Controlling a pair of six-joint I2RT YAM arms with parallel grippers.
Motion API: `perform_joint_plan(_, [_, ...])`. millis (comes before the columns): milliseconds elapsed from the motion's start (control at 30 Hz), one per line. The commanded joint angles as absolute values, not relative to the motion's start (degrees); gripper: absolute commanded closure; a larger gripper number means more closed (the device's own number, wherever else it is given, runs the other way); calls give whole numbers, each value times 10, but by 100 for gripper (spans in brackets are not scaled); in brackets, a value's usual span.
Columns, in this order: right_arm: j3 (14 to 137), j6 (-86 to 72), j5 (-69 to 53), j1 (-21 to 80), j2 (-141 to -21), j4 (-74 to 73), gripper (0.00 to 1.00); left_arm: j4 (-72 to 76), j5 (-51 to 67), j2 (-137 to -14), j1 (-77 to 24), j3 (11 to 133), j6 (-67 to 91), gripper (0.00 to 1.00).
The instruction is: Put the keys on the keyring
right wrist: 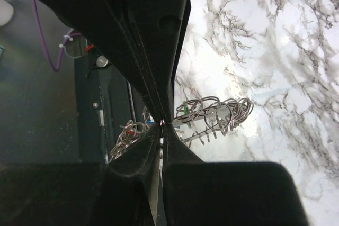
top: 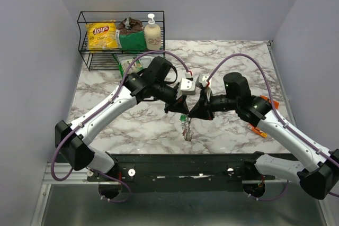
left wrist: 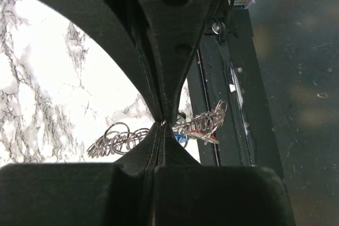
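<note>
The keyring (top: 187, 130) is a bunch of linked silver wire rings hanging between my two grippers, well above the marble near the table's front edge. My left gripper (top: 181, 111) (left wrist: 162, 123) is shut, its tips pinching a ring wire. Rings (left wrist: 116, 138) spread to either side behind the fingers. A red-headed key (left wrist: 205, 136) and a blue-headed key (left wrist: 180, 139) hang among them. My right gripper (top: 193, 114) (right wrist: 161, 124) meets it tip to tip, with only a thin slit between its fingers and a wire glinting at the tips. A green-headed key (right wrist: 184, 110) sits in the ring cluster (right wrist: 220, 112).
A black wire rack (top: 121, 39) at the back left holds a yellow crisp bag (top: 101, 34), a dark packet (top: 131, 33) and a pump bottle (top: 152, 31). An orange packet (top: 260, 129) lies under my right arm. The black mounting rail (top: 180, 165) runs along the front edge.
</note>
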State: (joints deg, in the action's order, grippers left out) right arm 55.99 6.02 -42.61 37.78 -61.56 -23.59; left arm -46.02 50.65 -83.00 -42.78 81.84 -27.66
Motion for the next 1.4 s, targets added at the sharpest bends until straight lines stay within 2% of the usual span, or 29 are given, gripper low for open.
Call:
perform_joint_plan(0, [565, 52, -415, 380, -590, -211, 75, -391, 463, -797, -432, 793, -245, 100])
perform_joint_plan(67, [564, 52, -410, 380, -584, -210, 66, -361, 452, -788, -432, 776, -230, 100])
perform_joint_plan(133, [564, 51, -403, 380, -578, -209, 52, -338, 439, -774, -432, 764, -217, 100])
perform_joint_plan(233, [562, 47, -382, 380, -568, -207, 41, -288, 419, -752, -433, 732, -193, 100])
perform_joint_plan(433, [570, 33, -324, 380, -534, -204, 29, -200, 393, -714, -431, 679, -161, 100])
perform_joint_plan(1033, [601, 9, -308, 380, -513, -200, 27, 39, 378, -624, -423, 554, -85, 100])
perform_joint_plan(1367, [607, 2, -315, 378, -515, -188, 27, 239, 395, -584, -397, 458, 15, 100])
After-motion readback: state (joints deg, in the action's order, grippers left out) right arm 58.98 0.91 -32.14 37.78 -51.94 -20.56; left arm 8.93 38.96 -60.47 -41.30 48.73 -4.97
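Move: Between the two grippers, whose fingertips meet at practically one spot, the keyring with its loops and coloured keys hangs, its middle about 4 cm below and some 2 cm back of either hand point, with no sideways offset. The nearest other thing is the orange box on the table, roughly 30 cm to the right of both hands, 4 cm farther out and about 15 cm lower. Opening wide, the right fingers let go at the keyring and back off from it, rising about 7 cm and easing slightly right. The left fingers stay shut on the keyring's small ring and carry it up and forward, dipping briefly first, while the wrist swings counter-clockwise and tilts the fingertips up, some 30 degrees in all. ##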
